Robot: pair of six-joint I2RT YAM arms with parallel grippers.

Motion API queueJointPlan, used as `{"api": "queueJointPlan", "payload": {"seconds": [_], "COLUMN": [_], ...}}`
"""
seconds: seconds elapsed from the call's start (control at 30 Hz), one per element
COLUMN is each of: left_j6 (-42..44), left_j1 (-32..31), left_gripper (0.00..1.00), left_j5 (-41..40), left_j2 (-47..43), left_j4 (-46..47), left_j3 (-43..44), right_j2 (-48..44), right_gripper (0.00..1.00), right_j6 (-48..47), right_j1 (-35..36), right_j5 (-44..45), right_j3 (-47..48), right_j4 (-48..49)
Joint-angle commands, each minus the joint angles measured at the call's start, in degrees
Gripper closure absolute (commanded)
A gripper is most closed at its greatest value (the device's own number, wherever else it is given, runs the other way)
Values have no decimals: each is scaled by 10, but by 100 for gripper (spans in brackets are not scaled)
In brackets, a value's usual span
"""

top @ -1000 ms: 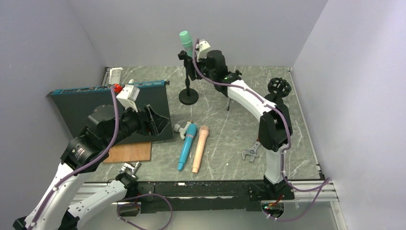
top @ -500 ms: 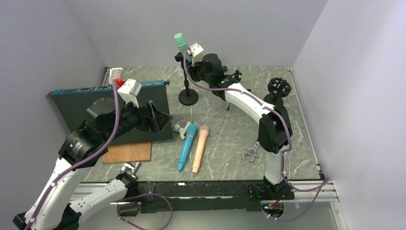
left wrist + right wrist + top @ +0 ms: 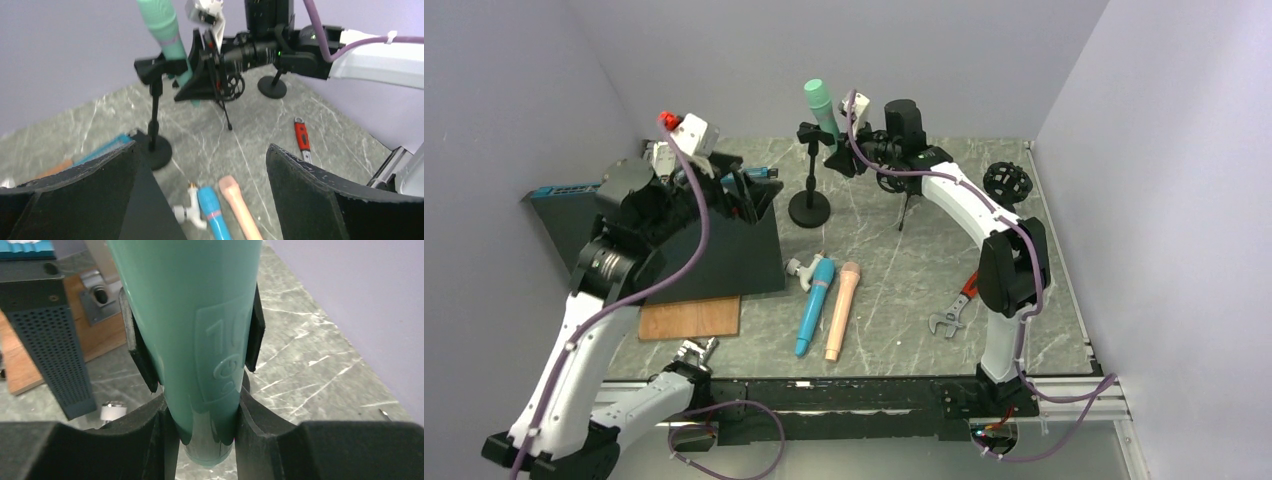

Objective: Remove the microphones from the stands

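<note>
A mint-green microphone sits tilted in the clip of a black stand at the back of the table. My right gripper is shut on the microphone's lower handle, just below the stand's clip. The left wrist view shows the microphone in the clip with the right gripper against it. My left gripper is open and empty, raised to the left of the stand.
A blue microphone and a peach microphone lie at the table's centre beside a white fitting. A dark box and a wooden board lie left. A red-handled wrench lies right, a black wheel-shaped stand behind it.
My left arm has lifted and swung toward the back, nearer the stand. My right gripper and the microphone with its stand have shifted and tilted.
</note>
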Motion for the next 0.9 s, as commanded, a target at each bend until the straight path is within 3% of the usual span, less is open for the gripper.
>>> {"api": "queueJointPlan", "payload": {"seconds": [0.0,0.1,0.23,0.3,0.53,0.67,0.87], "left_j6": [37,67,168,170,197,208,271], "left_j1": [51,89,129,166,187,181,156], "left_gripper": [0,0,2,2,4,4,2], "left_j5": [135,211,266,309,455,485,463], "left_j2": [65,101,154,186,366,422,498], "left_j4": [136,186,194,219,113,98,6], "left_j3": [23,14,17,21,193,233,310], "right_j2": [-15,-11,9,8,23,26,27], "right_gripper": [100,100,100,100,100,100,100], "right_j6": [42,47,45,48,27,29,38], "right_j1": [-1,-4,-7,-8,-13,-16,-16], "right_j5": [-106,-114,-123,-127,-136,-136,-141], "right_j3": [27,32,62,60,87,88,85], "right_j4": [2,10,-8,-1,-39,-44,-42]}}
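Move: The microphone stand's clip, which still holds the green microphone, is roughly 24 cm ahead of the left hand, 9 cm to its right and 15 cm lower. The green microphone's middle is some 3 cm right of the clip and a little higher; the black tripod mount is 26 cm ahead of the left hand, 30 cm right and 33 cm lower. From the right hand, already pinching the microphone's lower part, the clip is about 4 cm ahead, 4 cm left and slightly higher. The left hand swings some 19 cm forward towards the microphone stand's clip and sinks about 8 cm overall, turning clockwise by nearly 30 degrees so that its wide-open fingers point mostly to the right, and comes up on the clip's left side without touching it yet. Meanwhile the right hand keeps its pinch on the green microphone below the head, easing back about 2 cm with a slight counter-clockwise and downward turn, then all but holding still there. ##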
